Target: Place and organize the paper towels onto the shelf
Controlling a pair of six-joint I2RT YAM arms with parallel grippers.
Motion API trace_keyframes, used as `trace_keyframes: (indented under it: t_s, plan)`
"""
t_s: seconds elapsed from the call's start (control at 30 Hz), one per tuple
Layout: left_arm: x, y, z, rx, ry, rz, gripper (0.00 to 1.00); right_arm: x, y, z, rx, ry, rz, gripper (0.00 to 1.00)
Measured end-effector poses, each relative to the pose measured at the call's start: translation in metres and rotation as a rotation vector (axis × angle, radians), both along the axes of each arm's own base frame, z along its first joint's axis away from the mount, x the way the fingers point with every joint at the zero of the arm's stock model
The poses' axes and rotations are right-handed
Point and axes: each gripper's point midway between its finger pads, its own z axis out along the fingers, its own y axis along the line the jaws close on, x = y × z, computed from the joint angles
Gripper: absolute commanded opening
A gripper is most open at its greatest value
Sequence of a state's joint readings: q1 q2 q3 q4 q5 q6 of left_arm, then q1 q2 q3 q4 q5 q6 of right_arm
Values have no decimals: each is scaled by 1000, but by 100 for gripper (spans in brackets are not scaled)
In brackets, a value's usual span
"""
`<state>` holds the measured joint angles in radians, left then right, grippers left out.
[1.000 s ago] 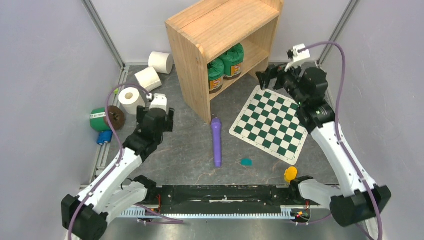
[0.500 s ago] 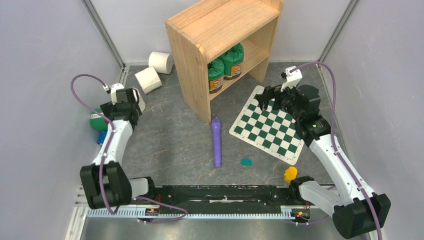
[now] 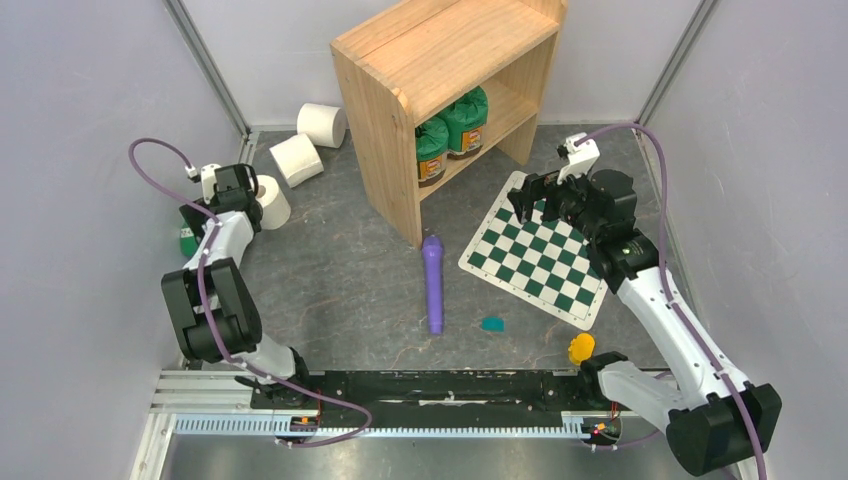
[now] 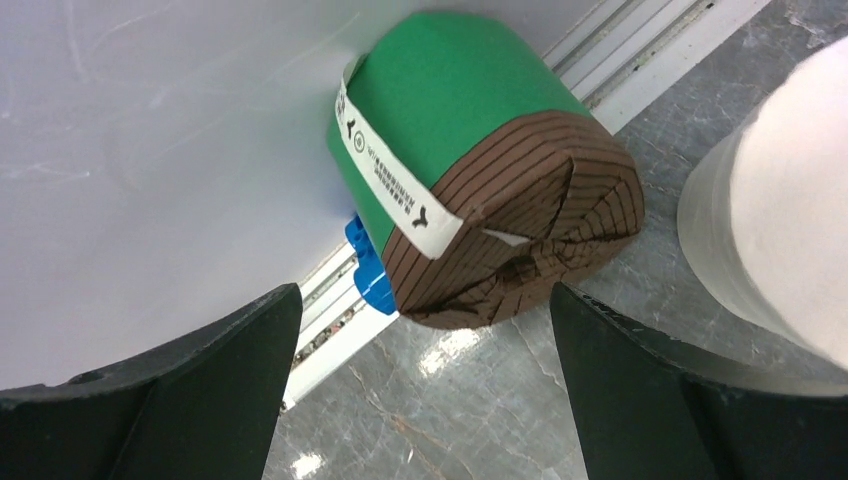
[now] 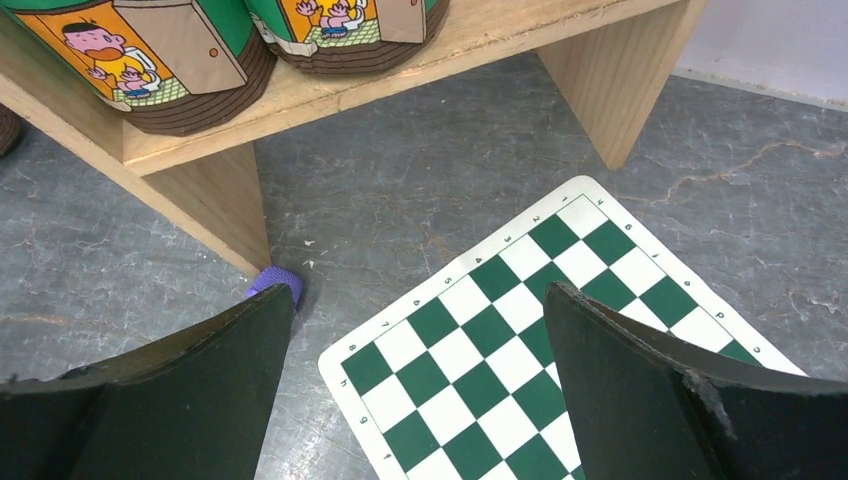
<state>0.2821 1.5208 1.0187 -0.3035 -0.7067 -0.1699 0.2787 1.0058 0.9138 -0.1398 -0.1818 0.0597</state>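
Three white paper towels lie on the floor left of the shelf: one far back, one in front of it, and the nearest partly hidden behind my left gripper. In the left wrist view that nearest roll fills the right edge. My left gripper is open and empty, pointing down at a fallen green canister by the wall. My right gripper hangs open and empty over the far corner of the checkered board, in front of the shelf's lower tier.
Two green canisters stand on the shelf's lower tier. A purple stick lies mid-floor, its tip near the shelf's side panel. A teal piece and a yellow piece lie near the front. A blue block sits by the wall rail.
My left arm has swung from mid-floor back to the left wall, beside the nearest roll. My right gripper has drawn back from the shelf and lowered over the board's corner. Both stay open.
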Motion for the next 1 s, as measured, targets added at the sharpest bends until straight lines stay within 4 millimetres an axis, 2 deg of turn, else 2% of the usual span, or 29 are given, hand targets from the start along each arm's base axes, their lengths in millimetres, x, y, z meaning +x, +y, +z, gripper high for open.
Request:
trace_keyframes:
  t_s: [0.3, 0.63, 0.8, 0.9, 1.0]
  plan:
    - [13, 17, -12, 81, 98, 1, 99, 9, 1, -8, -16, 34, -4, 98]
    - [17, 23, -33, 105, 207, -23, 92, 18, 4, -9, -25, 47, -5, 98]
    - [15, 24, -41, 111, 253, -29, 79, 22, 5, -16, -31, 69, -5, 98]
    - [14, 25, -42, 116, 266, -29, 74, 22, 5, -18, -32, 75, -5, 98]
    - [14, 25, -41, 121, 271, -31, 64, 22, 5, -18, -32, 75, -5, 98]
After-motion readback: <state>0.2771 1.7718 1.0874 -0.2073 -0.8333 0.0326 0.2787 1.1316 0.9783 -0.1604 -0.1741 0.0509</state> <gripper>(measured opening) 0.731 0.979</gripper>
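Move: The last green-and-brown paper towel pack lies on its side against the left wall, its middle about 6 cm left of the left hand, 1 cm back and 8 cm below, brown end facing the hand. The standing white roll is some 6 cm right and 5 cm ahead; the small blue packet is about 9 cm back, 5 cm left and 11 cm below. From the right hand, the pack is roughly 56 cm left, 5 cm back and 22 cm down. Bring the open left gripper left and forward towards the pack's brown end, sinking gently at first, then mostly straight down, about 4 cm lower in all. Tilt the hand's forward side down some 15 degrees, and over the last stretch begin closing the jaws, by about a quarter, around the brown wrapping. Ease the empty right hand a little forward and down. ##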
